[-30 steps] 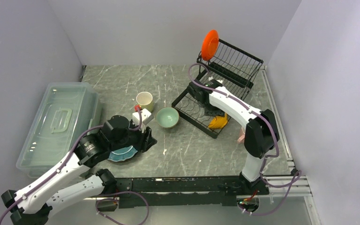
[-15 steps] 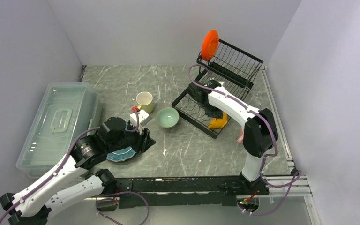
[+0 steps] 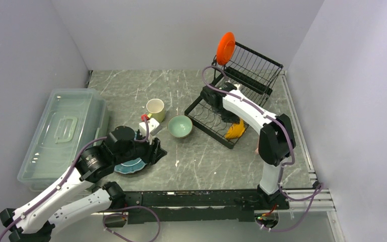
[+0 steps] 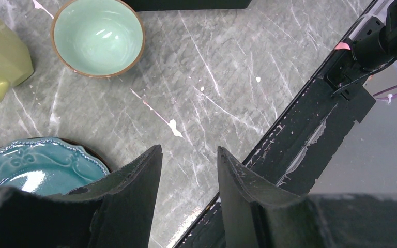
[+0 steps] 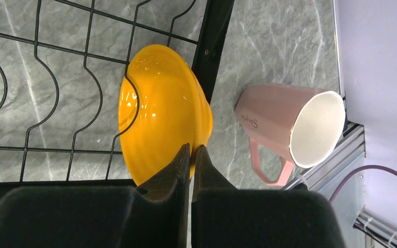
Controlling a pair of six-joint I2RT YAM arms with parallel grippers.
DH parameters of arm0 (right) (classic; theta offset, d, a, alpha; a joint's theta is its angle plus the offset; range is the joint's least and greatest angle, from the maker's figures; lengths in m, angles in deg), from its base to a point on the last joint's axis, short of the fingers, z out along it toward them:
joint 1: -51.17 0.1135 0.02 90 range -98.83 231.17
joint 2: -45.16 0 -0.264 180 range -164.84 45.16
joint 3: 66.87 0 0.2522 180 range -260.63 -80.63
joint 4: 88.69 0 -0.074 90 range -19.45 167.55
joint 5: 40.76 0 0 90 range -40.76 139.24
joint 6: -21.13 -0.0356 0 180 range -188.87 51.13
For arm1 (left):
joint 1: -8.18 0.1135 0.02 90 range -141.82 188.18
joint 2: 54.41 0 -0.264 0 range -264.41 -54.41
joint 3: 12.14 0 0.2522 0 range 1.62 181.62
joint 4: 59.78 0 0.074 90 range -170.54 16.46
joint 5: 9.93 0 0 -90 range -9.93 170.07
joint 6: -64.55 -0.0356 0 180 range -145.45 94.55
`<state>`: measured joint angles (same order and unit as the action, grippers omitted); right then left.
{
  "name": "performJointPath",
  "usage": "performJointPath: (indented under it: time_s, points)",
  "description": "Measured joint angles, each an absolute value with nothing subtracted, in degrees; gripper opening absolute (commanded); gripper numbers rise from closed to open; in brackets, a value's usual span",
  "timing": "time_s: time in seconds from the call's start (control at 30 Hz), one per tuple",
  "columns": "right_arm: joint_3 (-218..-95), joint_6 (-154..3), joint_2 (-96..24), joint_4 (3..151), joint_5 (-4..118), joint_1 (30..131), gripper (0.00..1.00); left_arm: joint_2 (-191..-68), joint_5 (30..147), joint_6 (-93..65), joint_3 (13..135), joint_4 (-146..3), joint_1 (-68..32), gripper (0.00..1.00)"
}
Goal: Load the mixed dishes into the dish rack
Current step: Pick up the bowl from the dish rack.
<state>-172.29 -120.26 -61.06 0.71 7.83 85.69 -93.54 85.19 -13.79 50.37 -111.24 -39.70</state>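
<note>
The black wire dish rack (image 3: 247, 75) stands at the back right, with a small orange-red plate (image 3: 226, 48) upright on its upper tier. An orange-yellow bowl (image 5: 160, 113) leans on edge in the lower tray's wires. My right gripper (image 5: 192, 147) is shut on that bowl's rim. A pink mug (image 5: 284, 124) stands upright outside the rack. My left gripper (image 4: 189, 150) is open over bare table, beside a teal plate (image 4: 31, 165). A pale green bowl (image 4: 98, 36) and a pale yellow mug (image 4: 0, 57) stand beyond it.
A clear lidded plastic bin (image 3: 63, 133) fills the left side. A small white block (image 3: 151, 125) sits on the left gripper. The black base rail (image 3: 206, 196) runs along the near edge. Grey walls close in on three sides.
The right gripper has shut on the orange-yellow bowl and its arm has drawn slightly toward the rack's back. The left arm barely moved.
</note>
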Motion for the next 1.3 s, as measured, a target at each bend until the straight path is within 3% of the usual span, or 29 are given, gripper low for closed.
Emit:
performJointPath:
  time_s: [1.3]
  points:
    - [-187.4,-103.2,-67.3,-6.5,1.3,87.5,0.00,-96.7,81.5,-14.4,50.3,-111.6,-39.7,0.51]
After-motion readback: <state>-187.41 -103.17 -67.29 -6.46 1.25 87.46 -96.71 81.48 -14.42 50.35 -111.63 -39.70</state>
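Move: The yellow bowl stands on edge in the dish rack, its rim already in my right fingers; its middle is about 5 cm below them, some 2 cm back and 2 cm left. From that hand the pink mug stands about 12 cm right, 5 cm back and 8 cm down; the rack's near corner is 4 cm left, 7 cm back and 9 cm down. My left hand has the yellow bowl about 14 cm ahead, 31 cm right and 14 cm down. Keeping my right fingers pinched on the yellow bowl's rim, I raise it out from among the rack's wires, up about 5 cm in all and forward some 3 cm. As it rises I turn the wrist about 15 degrees counter-clockwise and tip the hand's left side down about 10 degrees. ##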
